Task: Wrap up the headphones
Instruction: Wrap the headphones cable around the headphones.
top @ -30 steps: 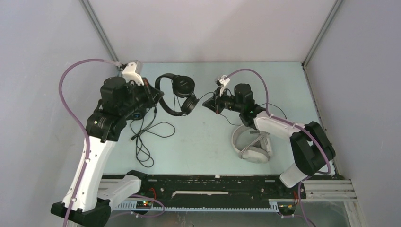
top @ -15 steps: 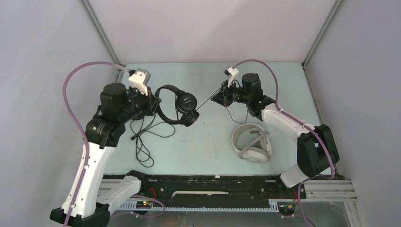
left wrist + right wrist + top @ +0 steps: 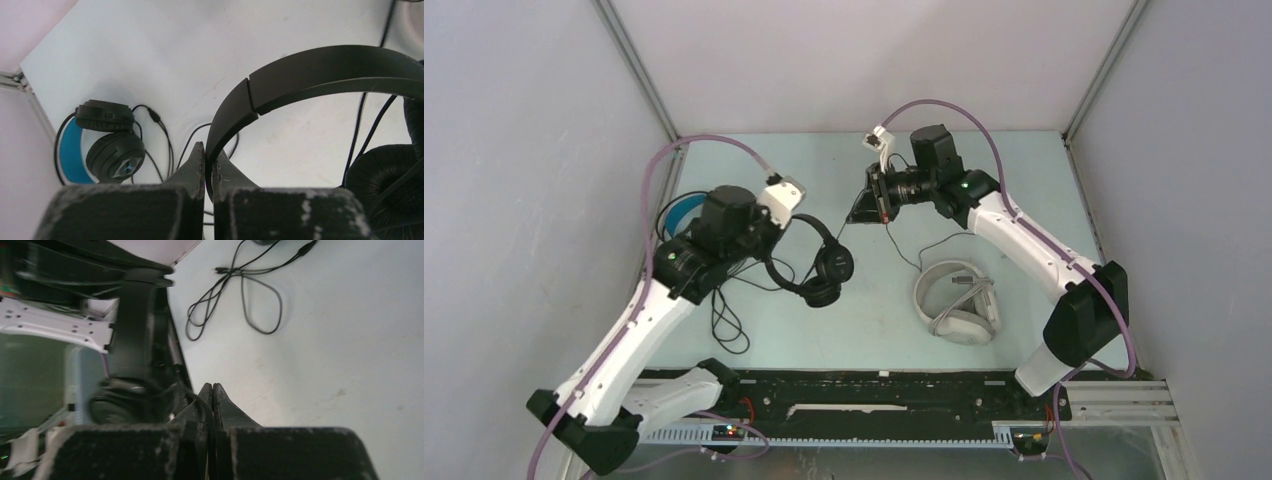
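Observation:
My left gripper [image 3: 771, 243] is shut on the headband [image 3: 300, 70] of the small thin black on-ear headset [image 3: 820, 266] and holds it above the table; the jaws [image 3: 209, 155] pinch the band's middle. My right gripper [image 3: 864, 206] is shut on that headset's thin black cable [image 3: 209, 412], a little right of and beyond the ear cups; the headset shows blurred in the right wrist view [image 3: 132, 365]. The white over-ear headset [image 3: 956, 302] lies at the right. The bulky black headset with blue lining [image 3: 107, 145] [image 3: 676, 212] lies by the left wall, partly hidden behind my left arm.
Loose black cable loops [image 3: 727, 318] lie on the table under my left arm and show in the right wrist view [image 3: 240, 295]. More cable trails from my right gripper toward the white headset [image 3: 902, 250]. The enclosure walls stand close on the left, back and right.
My left gripper has carried the thin black headset to the right and toward the near edge, uncovering the blue-lined headset. My right gripper has moved up with the cable.

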{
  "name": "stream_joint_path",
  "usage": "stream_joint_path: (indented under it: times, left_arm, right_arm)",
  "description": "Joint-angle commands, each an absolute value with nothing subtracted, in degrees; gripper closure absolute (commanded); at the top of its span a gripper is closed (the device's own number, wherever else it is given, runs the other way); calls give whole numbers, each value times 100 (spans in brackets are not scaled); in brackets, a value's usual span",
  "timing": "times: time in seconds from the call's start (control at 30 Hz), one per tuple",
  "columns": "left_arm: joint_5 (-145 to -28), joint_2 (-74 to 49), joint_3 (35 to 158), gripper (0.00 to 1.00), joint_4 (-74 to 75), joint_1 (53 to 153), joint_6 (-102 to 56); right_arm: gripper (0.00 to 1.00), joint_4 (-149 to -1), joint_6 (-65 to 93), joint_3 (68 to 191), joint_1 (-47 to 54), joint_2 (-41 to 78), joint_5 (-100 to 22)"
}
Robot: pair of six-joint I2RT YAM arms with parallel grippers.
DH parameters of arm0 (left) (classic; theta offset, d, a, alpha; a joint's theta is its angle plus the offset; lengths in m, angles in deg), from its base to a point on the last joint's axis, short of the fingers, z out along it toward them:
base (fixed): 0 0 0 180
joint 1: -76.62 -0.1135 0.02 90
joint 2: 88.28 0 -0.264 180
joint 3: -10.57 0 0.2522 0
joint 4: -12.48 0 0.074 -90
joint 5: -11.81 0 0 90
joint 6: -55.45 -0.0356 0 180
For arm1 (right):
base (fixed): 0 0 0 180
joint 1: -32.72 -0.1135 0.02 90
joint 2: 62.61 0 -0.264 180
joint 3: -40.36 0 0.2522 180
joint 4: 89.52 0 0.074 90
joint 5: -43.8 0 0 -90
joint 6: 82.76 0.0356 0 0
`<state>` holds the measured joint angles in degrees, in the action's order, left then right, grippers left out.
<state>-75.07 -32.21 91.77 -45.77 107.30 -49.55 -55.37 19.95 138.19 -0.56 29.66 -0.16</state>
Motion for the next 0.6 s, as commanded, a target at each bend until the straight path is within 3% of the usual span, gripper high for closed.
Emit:
stream_joint_path:
  times: [0.0, 0.2, 0.4, 0.57]
  left_arm:
    - [-6210, -3043, 9009, 100, -4557, 11040, -5482]
    - [-5576, -2976, 8871, 100, -4408, 11279, -5554]
    - [-5190, -2887, 8894, 100, -4090, 11296, -5199]
    - [-5041, -2816, 9240, 100, -4091, 11052, -4213]
  right_arm:
    - [100, -4612, 2416, 14318, 14, 3030, 697]
    - [100, -4847, 2971, 14526, -111, 3031, 1214]
    - [100, -6759, 4729, 14019, -371, 2989, 1416]
    - [94, -7699, 5084, 13769, -803, 3024, 1087]
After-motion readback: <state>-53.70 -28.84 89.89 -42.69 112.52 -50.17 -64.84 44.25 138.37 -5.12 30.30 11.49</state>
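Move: The right hand has the cable pinched; the headphones it is wrapping lie about 8 cm back and 9 cm to its left, some 3 cm lower. White headphones rest about 20 cm back, 26 cm right and 25 cm below it. The left hand grips the headband, with the headphones' middle about 8 cm to its right, 2 cm back and 3 cm below. Right hand draws the cable about 6 cm back, up and left towards the earcups; left hand eases forward-left. ##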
